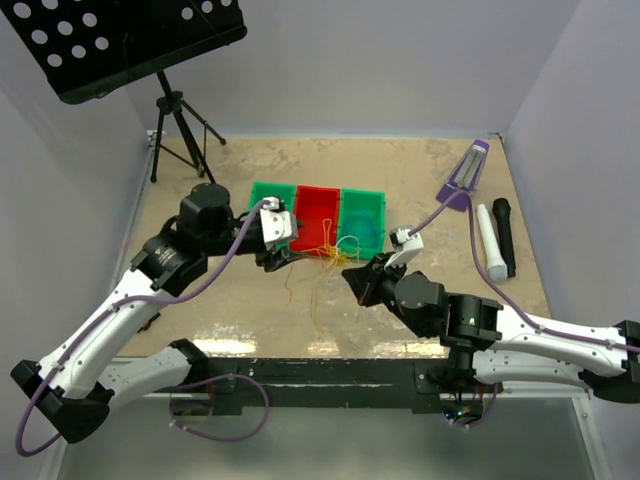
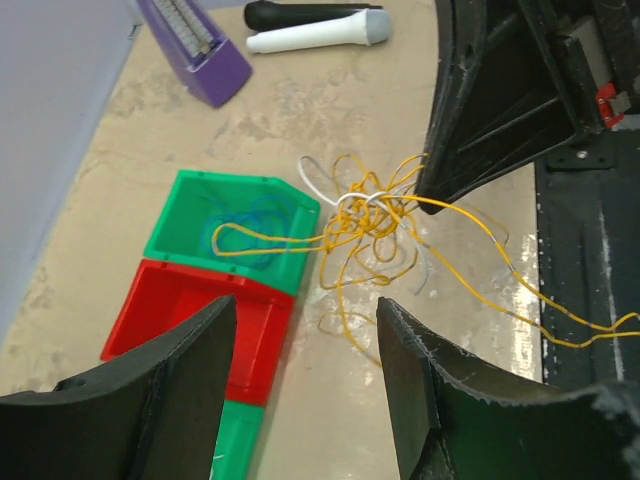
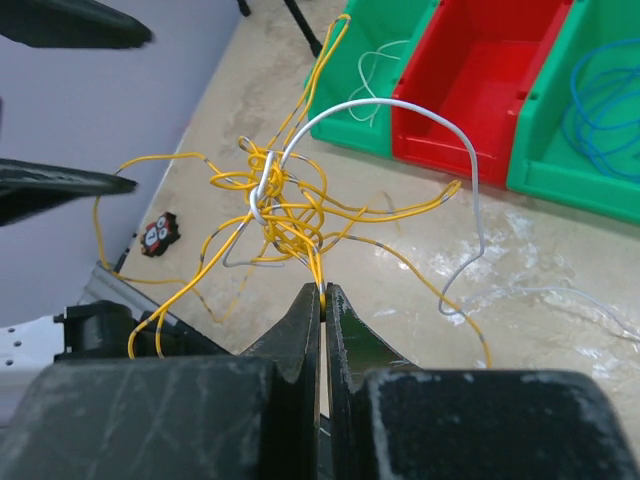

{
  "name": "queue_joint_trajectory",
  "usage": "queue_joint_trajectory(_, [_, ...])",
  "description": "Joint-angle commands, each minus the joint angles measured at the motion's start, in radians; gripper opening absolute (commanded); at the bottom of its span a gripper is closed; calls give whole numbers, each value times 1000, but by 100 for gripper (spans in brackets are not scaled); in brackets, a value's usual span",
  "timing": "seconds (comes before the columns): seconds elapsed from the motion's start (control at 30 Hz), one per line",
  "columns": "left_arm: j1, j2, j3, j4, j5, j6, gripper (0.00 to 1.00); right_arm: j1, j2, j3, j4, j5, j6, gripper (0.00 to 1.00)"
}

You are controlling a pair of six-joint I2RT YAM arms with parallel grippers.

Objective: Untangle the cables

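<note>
A knot of yellow cable (image 3: 285,210) with a white cable (image 3: 400,110) looped through it hangs just in front of my right gripper (image 3: 322,292), which is shut on a yellow strand. The same tangle (image 2: 370,215) shows in the left wrist view and in the top view (image 1: 325,252), in front of the bins. A blue cable (image 3: 605,110) lies coiled in the right green bin (image 1: 362,205). One yellow loop (image 2: 250,235) reaches over that bin. My left gripper (image 2: 305,330) is open and empty, near the tangle and above the red bin's edge.
Three bins stand in a row: green (image 1: 268,193), red (image 1: 318,205), green. A purple tool (image 1: 466,172), a white microphone (image 1: 489,240) and a black microphone (image 1: 504,232) lie at the right. A music stand (image 1: 170,110) stands at the back left.
</note>
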Motion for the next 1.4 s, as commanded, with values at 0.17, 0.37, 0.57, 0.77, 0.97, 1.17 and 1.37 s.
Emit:
queue_joint_trajectory(0.17, [-26, 42, 47, 27, 202, 41, 56, 0, 26, 1, 170, -102, -152, 0])
queue_joint_trajectory(0.37, [-43, 50, 44, -13, 239, 75, 37, 0, 52, 10, 190, -112, -174, 0])
queue_joint_trajectory(0.57, [-43, 40, 23, -22, 239, 80, 27, 0, 35, 13, 191, -109, -179, 0])
queue_joint_trajectory(0.77, [-43, 33, 6, 15, 218, 69, 31, 2, 40, 13, 214, -134, -185, 0])
queue_joint_trajectory(0.97, [-43, 28, -13, 36, 198, 69, 42, 3, 37, 13, 220, -142, -188, 0])
queue_joint_trajectory(1.17, [-43, 27, -17, 36, 205, 80, 4, 6, 34, 9, 236, -151, -189, 0])
queue_joint_trajectory(1.37, [-43, 22, -11, 29, 178, 89, 0, 6, 43, 10, 225, -171, -176, 11])
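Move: The yellow-and-white cable tangle hangs from the closed right fingertips, its middle about 3 cm ahead and 3 cm left of them, at nearly the same height. From the open left hand the tangle is about 7 cm to the right, 3 cm back and 3 cm lower. Well below, roughly 28 cm down from the left hand, the red bin lies some 15 cm ahead and 3 cm right, and the green bin with the blue cable 15 cm ahead and 13 cm right. The left fingers shut on the near side of the tangle, pinching at the white strand, after the hand slides about 4 cm back and to the right and swings roughly 15 degrees clockwise, then waits there half open. The right hand keeps its pinch and carries the tangle some 4 cm left and a little up into the left hand's reach, turning slightly counter-clockwise. ##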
